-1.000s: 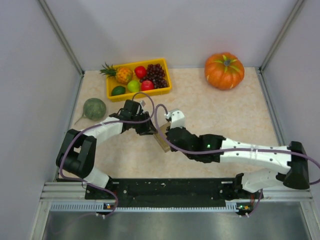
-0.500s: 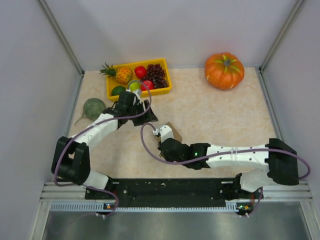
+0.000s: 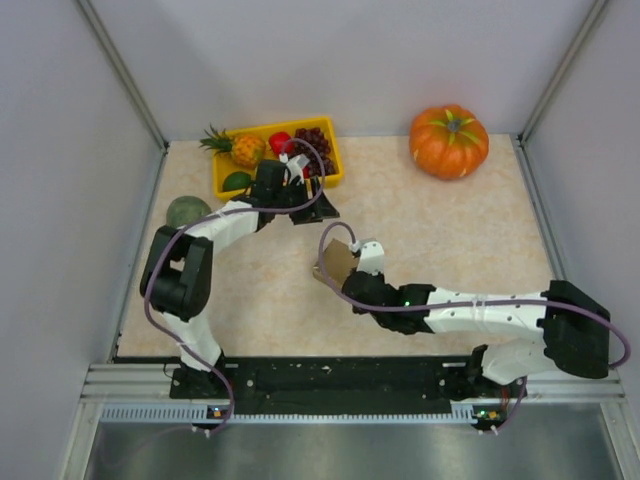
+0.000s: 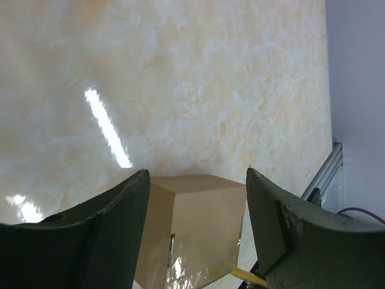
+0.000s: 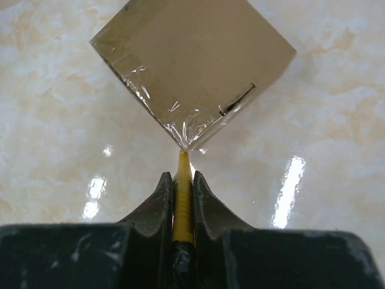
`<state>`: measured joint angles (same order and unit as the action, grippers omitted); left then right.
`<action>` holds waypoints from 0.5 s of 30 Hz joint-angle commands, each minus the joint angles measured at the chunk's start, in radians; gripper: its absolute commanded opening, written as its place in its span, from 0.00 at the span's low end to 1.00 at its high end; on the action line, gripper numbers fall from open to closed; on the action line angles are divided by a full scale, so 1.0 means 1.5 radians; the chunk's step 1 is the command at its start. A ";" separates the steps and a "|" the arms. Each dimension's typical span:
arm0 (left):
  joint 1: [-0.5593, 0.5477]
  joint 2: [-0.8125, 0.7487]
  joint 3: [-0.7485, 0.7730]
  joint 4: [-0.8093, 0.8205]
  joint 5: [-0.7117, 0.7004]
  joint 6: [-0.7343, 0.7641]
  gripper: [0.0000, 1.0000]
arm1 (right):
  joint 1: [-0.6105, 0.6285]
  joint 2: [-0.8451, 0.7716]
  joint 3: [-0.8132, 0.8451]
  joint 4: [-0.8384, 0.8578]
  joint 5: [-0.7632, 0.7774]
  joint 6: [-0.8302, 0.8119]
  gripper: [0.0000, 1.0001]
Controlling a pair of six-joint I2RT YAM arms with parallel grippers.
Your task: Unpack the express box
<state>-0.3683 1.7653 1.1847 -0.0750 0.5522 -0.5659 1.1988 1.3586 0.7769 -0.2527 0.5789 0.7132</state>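
The express box (image 3: 334,262) is a small brown cardboard box lying on the marble table, one corner turned toward my right arm. Its lid is closed, with clear tape across it (image 5: 192,66). My right gripper (image 5: 180,177) is shut on a yellow cutter (image 5: 182,198), and the cutter's tip touches the box's near taped corner. In the top view the right gripper (image 3: 353,284) sits just right of and below the box. My left gripper (image 4: 195,174) is open and empty, held above and behind the box (image 4: 198,229); in the top view the left gripper (image 3: 314,208) is near the tray.
A yellow fruit tray (image 3: 222,186) with a pineapple, grapes and apples stands at the back left. An orange pumpkin (image 3: 449,140) sits at the back right. A green melon (image 3: 187,211) lies by the left wall. Grey walls close in three sides.
My left gripper has drawn back from the box toward the yellow tray. My right gripper has shifted with the cutter and now points its tip at the box's corner. The box has moved slightly.
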 commanded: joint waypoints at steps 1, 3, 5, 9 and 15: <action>-0.007 0.067 0.062 0.118 0.109 -0.019 0.69 | -0.024 -0.069 -0.020 -0.017 0.074 0.055 0.00; -0.016 0.100 0.081 0.136 0.132 -0.027 0.69 | -0.037 -0.078 -0.029 -0.017 0.087 0.060 0.00; -0.028 0.118 0.096 0.143 0.160 -0.020 0.70 | -0.067 -0.080 -0.034 -0.012 0.083 0.057 0.00; -0.043 0.147 0.101 0.137 0.187 0.017 0.70 | -0.107 -0.073 -0.043 0.052 0.082 0.021 0.00; -0.044 0.149 0.068 0.080 0.170 0.078 0.68 | -0.168 -0.045 -0.058 0.129 0.057 -0.015 0.00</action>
<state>-0.4412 2.0064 1.2980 0.0635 0.7979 -0.5426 0.9989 1.2694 0.7017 -0.1925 0.6605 0.7353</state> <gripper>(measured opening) 0.694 0.077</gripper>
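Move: Ahead and to the left of the right hand, its middle some 8 cm forward, 5 cm left and 6 cm lower, lies the express box, one corner turned to the yellow knife in the right fingers. From the left hand the box is about 12 cm back, 3 cm right and 10 cm down. The yellow fruit crate's middle stands roughly 13 cm forward and 11 cm left of the left hand, a little lower. Sweeping about 8 cm forward and to the right, the right hand keeps its grip on the knife and drags the box's near corner along with the knife tip, yawing some 15 degrees clockwise. The open left hand swings right about 6 cm, easing forward then back and sinking 3 cm, turning clockwise as it closes in on the box's far edge. ##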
